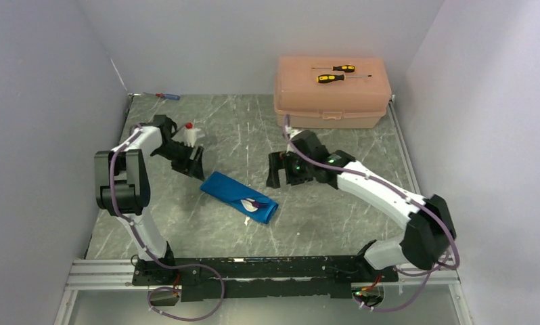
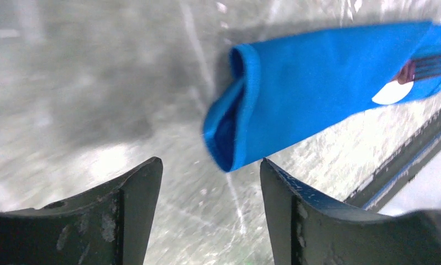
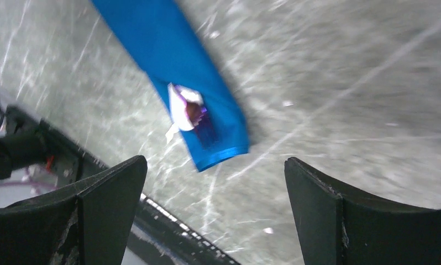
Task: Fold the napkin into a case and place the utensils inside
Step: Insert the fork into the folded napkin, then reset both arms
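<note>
The bright blue napkin [image 1: 239,196] lies folded as a slim flat case [image 2: 323,83] in the middle of the table, running from upper left to lower right. The white spoon [image 1: 248,208] and the dark purple fork [image 1: 258,202] poke out of its lower right end. The spoon bowl [image 3: 178,107] and the fork [image 3: 196,113] also show in the right wrist view, on the case [image 3: 168,49]. My left gripper [image 1: 188,162] hangs open just off the case's upper left end, holding nothing. My right gripper [image 1: 279,175] is open to the right of the case, also holding nothing.
A peach plastic box [image 1: 331,91] stands at the back right with two yellow-and-black screwdrivers [image 1: 335,73] on its lid. A small blue-and-red screwdriver [image 1: 167,96] lies at the back left corner. A black rail [image 1: 254,267] runs along the near edge.
</note>
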`<state>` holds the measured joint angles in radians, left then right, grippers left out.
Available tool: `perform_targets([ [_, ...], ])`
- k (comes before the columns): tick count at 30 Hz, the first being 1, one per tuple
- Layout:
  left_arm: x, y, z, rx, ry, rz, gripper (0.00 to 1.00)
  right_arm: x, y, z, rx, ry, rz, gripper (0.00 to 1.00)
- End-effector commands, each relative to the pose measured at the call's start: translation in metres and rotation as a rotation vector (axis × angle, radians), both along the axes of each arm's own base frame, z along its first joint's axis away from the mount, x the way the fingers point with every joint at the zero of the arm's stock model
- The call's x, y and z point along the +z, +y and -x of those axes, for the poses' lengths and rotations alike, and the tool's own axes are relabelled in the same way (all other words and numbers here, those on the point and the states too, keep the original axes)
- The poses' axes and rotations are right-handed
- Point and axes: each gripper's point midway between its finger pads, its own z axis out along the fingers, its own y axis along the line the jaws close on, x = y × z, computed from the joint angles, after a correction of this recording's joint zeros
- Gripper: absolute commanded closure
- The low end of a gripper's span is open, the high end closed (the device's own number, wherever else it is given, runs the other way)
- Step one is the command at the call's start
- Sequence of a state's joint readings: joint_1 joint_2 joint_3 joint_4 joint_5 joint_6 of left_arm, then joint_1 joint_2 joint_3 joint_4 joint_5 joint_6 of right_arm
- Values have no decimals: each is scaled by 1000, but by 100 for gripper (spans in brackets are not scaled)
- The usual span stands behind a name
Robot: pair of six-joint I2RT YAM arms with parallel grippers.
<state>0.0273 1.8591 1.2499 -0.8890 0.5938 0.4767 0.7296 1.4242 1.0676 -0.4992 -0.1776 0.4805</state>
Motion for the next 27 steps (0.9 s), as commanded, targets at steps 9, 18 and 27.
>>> perform_targets([
  [9,87,86,-68,391,-307,53,5,59,-241,-98,-875,-693,421,0],
  [18,21,101,-82,540,-553,53,5,-14,-344,-78,-1194,-685,542,0],
  [27,30,88,-84,594,-796,179,5,-17,-361,-80,-1286,-832,403,0],
])
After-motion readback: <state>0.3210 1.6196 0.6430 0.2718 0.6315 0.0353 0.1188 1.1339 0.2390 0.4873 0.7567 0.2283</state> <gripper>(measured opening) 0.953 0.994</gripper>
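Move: The folded napkin, with the fork and spoon already in it, is finished with. Its middle lies roughly 15 cm to my right hand's left, level with it forward and about 13 cm lower. From that hand the fork is about 10 cm left and 2 cm back, and the spoon about 12 cm left and 3 cm back, at the same height. From my left hand the napkin's middle lies some 15 cm right, 6 cm back and 4 cm lower. I draw both empty hands away from the napkin. My right hand, already wide open, sweeps some 36 cm to the right, first rising and reaching out, then sinking below its starting height, while its wrist turns clockwise and tips up. My left hand lifts about 7 cm going left and forward, then drops back down, opening fully and swinging counter-clockwise some 35 degrees as its fingers tip up. ##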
